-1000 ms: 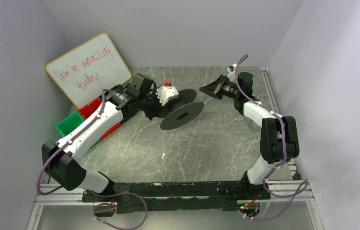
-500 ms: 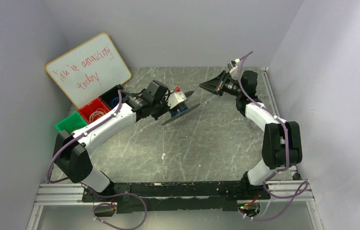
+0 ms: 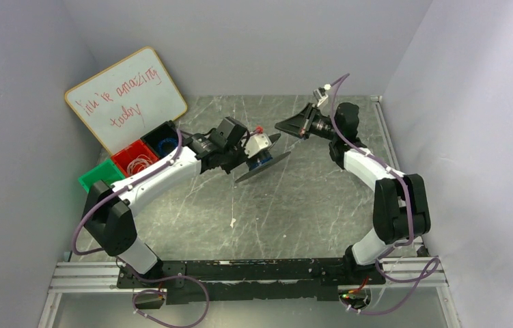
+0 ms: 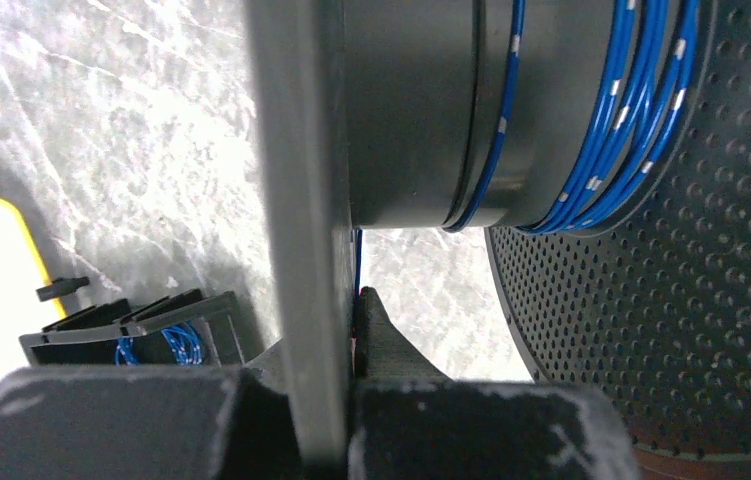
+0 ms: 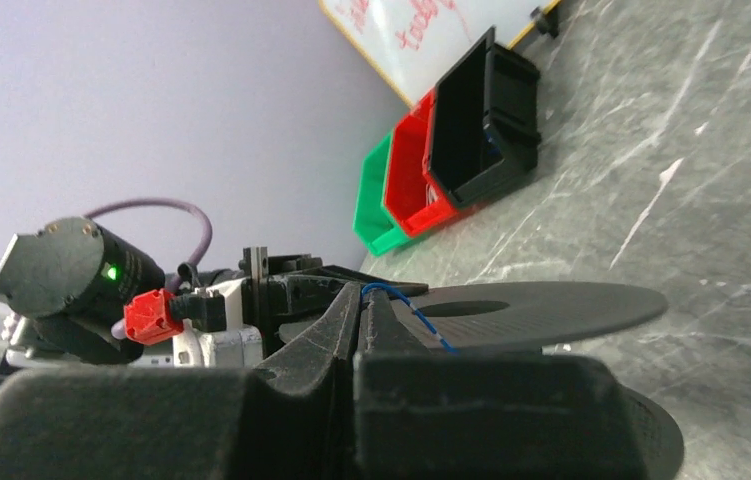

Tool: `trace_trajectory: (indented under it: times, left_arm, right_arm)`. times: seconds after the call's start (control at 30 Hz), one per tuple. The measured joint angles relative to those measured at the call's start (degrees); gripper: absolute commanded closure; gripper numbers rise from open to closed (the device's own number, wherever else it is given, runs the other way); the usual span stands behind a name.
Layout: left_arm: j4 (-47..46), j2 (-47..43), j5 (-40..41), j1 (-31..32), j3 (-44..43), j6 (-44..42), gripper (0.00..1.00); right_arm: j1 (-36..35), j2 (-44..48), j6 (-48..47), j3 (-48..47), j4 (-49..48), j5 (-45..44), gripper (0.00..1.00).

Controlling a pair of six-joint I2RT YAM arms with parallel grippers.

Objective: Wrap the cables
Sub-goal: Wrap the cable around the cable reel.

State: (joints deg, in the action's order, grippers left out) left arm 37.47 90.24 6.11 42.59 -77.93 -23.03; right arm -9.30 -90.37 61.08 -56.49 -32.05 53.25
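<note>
A black spool (image 3: 277,162) hangs tilted above the middle of the table, with my left gripper (image 3: 253,152) shut on it. In the left wrist view the gripper (image 4: 356,320) pinches the spool's near flange (image 4: 301,200) edge-on. The cables, thin blue wire (image 4: 641,110), are wound round the hub beside the perforated far flange (image 4: 741,260). The wound wire (image 3: 261,161) shows blue between the discs. My right gripper (image 3: 282,127) sits just right of the spool. Its fingers (image 5: 361,300) are shut on the wire's free end (image 5: 416,311), which curves down to the spool.
A whiteboard (image 3: 127,96) leans at the back left. In front of it stand a green bin (image 3: 100,176), a red bin (image 3: 134,156) with whitish coils and a black bin (image 3: 164,140) holding a blue wire coil (image 4: 156,345). A white scrap (image 3: 233,222) lies on the table.
My left arm has lowered the spool slightly and turned it a little. My right gripper has shifted slightly left, towards the spool. Both grippers stayed shut.
</note>
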Motion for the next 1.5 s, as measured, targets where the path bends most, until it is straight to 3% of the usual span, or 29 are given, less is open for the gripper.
trace_trajectory:
  times: [0.4,0.73,0.83,1.5]
  left_arm:
    - [4.24,-0.02,-6.19,-0.55,-0.46,2.64,0.98]
    - [7.45,-0.09,-19.30,-4.76,-2.19,3.80,0.98]
    - [7.65,-0.50,-22.84,-5.07,-2.82,3.74,0.98]
    - [11.50,-1.75,-28.44,-5.46,-3.39,1.14,0.98]
  right_arm:
    - [-4.92,-1.09,-2.75,2.25,-10.21,4.33,1.00]
    - [-5.64,-1.60,5.09,10.97,-42.60,5.84,1.00]
    - [-5.86,-1.99,7.15,11.15,-47.67,6.45,1.00]
    - [-7.61,-3.10,5.66,7.87,-53.27,17.86,1.00]
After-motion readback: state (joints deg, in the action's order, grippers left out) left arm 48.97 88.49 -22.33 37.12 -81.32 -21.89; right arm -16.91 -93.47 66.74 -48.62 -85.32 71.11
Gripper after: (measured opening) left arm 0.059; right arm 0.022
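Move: The left hand grips the cable reel by the left part of its farther flange; the hub's middle lies about 7 cm to its right, 3 cm back and 2 cm up. The right hand holds the blue cable, and the reel's middle is roughly 8 cm back, 6 cm left and 7 cm below it. From the left hand the black box stands some 20 cm left and 14 cm ahead, the red box about 28 cm left and 7 cm ahead, both some 15 cm lower. Still pinching the blue cable, the right fingers carry it a few centimetres left, then back about 11 cm in all and slightly up, towards the reel, rolling and swinging counter-clockwise; their pinch eases briefly near the end. The left hand keeps hold of the flange and draws the reel back some 6 cm, tilting it about 20 degrees with its top leaning forward. ##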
